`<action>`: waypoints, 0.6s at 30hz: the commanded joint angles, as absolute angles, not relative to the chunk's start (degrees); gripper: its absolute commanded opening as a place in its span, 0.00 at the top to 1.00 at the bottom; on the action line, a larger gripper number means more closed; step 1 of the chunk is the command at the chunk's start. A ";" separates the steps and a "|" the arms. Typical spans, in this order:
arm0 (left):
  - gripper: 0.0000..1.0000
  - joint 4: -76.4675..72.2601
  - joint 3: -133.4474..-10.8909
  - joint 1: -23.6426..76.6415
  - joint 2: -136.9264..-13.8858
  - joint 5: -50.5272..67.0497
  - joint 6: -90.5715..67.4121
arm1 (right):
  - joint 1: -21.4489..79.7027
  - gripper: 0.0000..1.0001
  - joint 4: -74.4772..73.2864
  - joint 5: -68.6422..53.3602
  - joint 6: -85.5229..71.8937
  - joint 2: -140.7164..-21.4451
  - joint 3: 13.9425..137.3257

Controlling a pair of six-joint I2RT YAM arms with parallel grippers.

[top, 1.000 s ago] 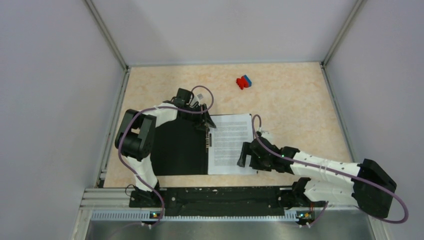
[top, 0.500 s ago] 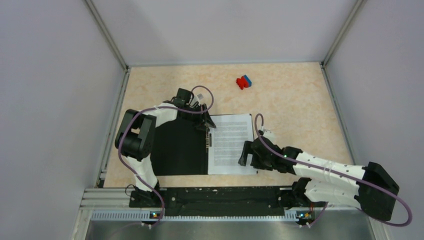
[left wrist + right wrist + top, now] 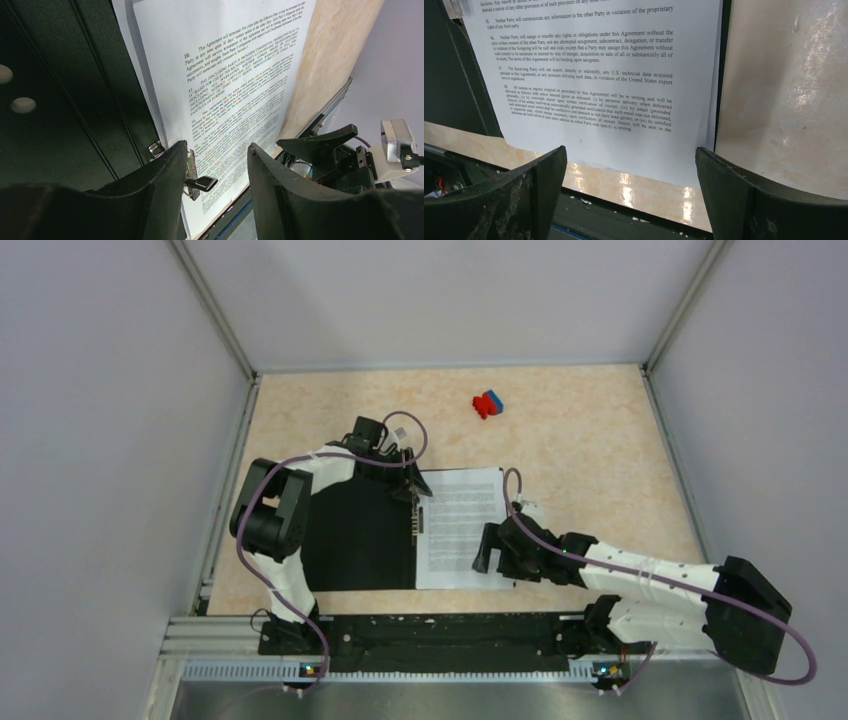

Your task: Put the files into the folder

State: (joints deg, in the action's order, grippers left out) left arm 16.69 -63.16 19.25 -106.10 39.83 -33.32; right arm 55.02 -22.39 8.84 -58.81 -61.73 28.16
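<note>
The folder (image 3: 355,535) lies open on the table, its black inside up. The files (image 3: 460,525), white sheets of dense text, lie on its right half beside the spine. My left gripper (image 3: 418,502) hangs over the spine, open; in the left wrist view the gripper (image 3: 217,147) has a metal clip lever (image 3: 201,183) next to its left finger and the files (image 3: 235,75) below. My right gripper (image 3: 484,550) stands wide open over the sheets' near right part. In the right wrist view, that gripper (image 3: 630,152) frames the files' (image 3: 594,75) bottom edge with nothing between its fingers.
A small red-and-blue object (image 3: 488,403) sits at the back of the beige table (image 3: 600,460). Grey walls close in the left, right and far sides. A black rail (image 3: 440,630) with both arm bases runs along the near edge.
The right arm has wavered slightly over the sheets' near corner. The left arm, folder and files have not moved.
</note>
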 commanded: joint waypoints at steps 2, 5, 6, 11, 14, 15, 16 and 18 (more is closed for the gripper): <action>0.47 14.81 -62.85 19.65 -105.05 40.44 -33.55 | 55.99 0.01 -21.68 9.84 -59.36 -61.76 29.61; 0.48 14.96 -62.59 19.82 -104.28 40.50 -33.57 | 55.92 0.01 -24.32 11.96 -58.31 -59.58 32.07; 0.48 15.03 -62.66 19.86 -103.97 40.53 -33.62 | 55.90 0.01 -25.29 12.38 -57.87 -59.06 33.08; 0.48 15.11 -62.34 20.92 -102.50 40.69 -33.58 | 55.83 0.01 -27.13 13.37 -56.75 -57.99 36.45; 0.48 15.20 -61.70 21.57 -101.65 40.56 -33.48 | 55.40 0.01 -27.27 13.59 -56.29 -58.04 37.14; 0.49 15.14 -61.37 21.69 -101.34 40.47 -33.49 | 55.31 0.01 -27.25 13.62 -56.19 -58.21 37.36; 0.49 15.04 -61.02 21.66 -100.99 40.38 -33.60 | 55.18 0.01 -27.17 13.69 -55.95 -58.34 37.56; 0.49 14.75 -60.26 21.72 -100.32 40.30 -33.81 | 54.96 0.01 -26.93 13.62 -55.69 -58.80 37.90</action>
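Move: The folder's metal clip lies about 6 cm back from the left hand, level sideways and some 5 cm below. The middle of the files is about 9 cm back and 11 cm right of that hand; the bare black cover's middle is 9 cm back and 13 cm left. From the right hand, the clip is roughly 9 cm ahead and 19 cm left, and the files' middle 9 cm ahead and 8 cm left, both 3 to 4 cm below. The right hand, wide open, lifts away from the near right corner of the files, rising about 5 cm while drifting forward and a little left, its fingers tipping slightly forward. After a pause the left hand, still half open, eases about 2 cm back and right along the clip, with its lever close beside one finger. ##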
